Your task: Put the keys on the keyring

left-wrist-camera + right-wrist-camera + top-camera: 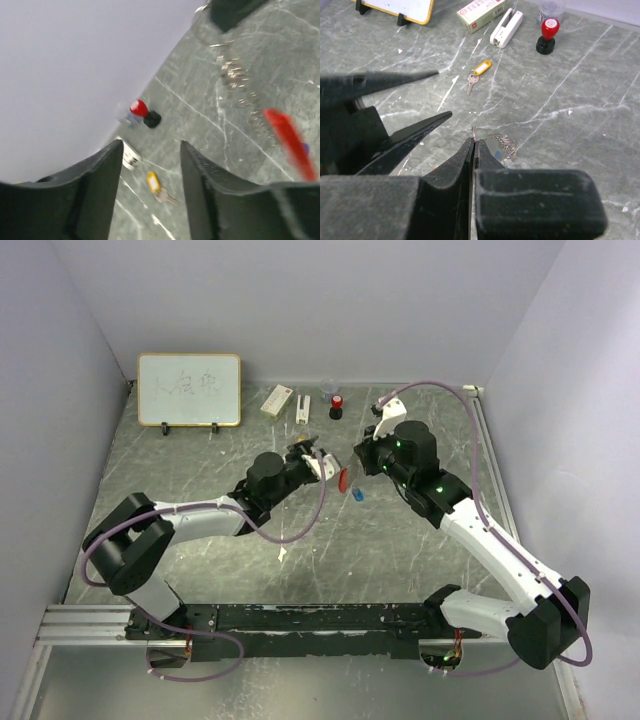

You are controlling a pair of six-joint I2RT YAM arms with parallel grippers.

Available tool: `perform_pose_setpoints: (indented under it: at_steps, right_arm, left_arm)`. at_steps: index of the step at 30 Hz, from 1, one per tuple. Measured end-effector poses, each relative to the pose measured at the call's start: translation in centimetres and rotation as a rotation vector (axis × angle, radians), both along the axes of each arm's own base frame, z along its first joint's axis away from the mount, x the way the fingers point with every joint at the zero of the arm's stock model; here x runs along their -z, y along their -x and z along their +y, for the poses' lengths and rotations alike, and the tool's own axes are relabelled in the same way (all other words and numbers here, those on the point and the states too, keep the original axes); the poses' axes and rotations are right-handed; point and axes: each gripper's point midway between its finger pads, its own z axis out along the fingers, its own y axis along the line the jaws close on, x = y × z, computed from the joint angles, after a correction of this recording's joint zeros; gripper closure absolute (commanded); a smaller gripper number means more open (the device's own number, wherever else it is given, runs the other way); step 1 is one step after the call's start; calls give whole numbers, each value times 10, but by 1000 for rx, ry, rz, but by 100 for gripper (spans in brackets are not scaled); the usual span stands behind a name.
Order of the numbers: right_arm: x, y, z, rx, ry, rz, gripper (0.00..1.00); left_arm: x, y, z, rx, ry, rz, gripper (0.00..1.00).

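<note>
My right gripper (474, 142) is shut on the thin wire end of the keyring (474, 132). Its beaded chain (506, 145) bunches just below, and a blue key (498, 153) peeks out by the right finger. From above, the red tag (344, 480) hangs under the right gripper (358, 462), with the blue key (357, 494) beside it. My left gripper (150, 160) is open and holds nothing. Far below between its fingers, a key with a yellow tag (153, 181) lies on the table. The same yellow-tagged key (471, 82) shows in the right wrist view. The left gripper (322, 462) hovers just left of the tag.
A small whiteboard (189, 389) stands at the back left. Along the back wall sit a white box with a red mark (277, 400), a white stapler-like piece (302, 408) and a red-and-black stamp (336, 406). Grey walls close in the marbled table (200, 570).
</note>
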Motion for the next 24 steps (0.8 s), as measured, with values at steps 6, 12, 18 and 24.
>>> perform_pose_setpoints:
  at_steps: [6, 12, 18, 24]
  right_arm:
    - [15, 3, -4, 9, 20, 28, 100]
    - [18, 3, -6, 9, 23, 35, 100]
    - [23, 5, -6, 4, 26, 43, 100]
    - [23, 5, -6, 2, 24, 45, 100]
  left_arm:
    - [22, -43, 21, -179, 112, 221, 19]
    - [30, -89, 46, -309, 201, 347, 11]
    - [70, -125, 60, -364, 243, 526, 7]
    - [119, -136, 82, -338, 289, 738, 0]
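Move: The yellow-tagged key on the table is what my left hand goes for, about 19 cm ahead, 6 cm to its left and some 21 cm below. The stapler lies about 12 cm straight beyond that key. The red-and-black stamp is as far out as the stapler, some 9 cm to its right. The key lies from my right hand about 21 cm ahead, 13 cm left and 25 cm below. With my right hand still pinching the red-gripped keyring and sinking about 2 cm, I swing my left hand away from it, forward and left, then more steeply down towards the yellow-tagged key, some 20 cm in all. On the way my left wrist rolls about 40 degrees, the fingers tip from level to roughly 20 degrees down, and they spread from half open to fully open, touching nothing at the end. ##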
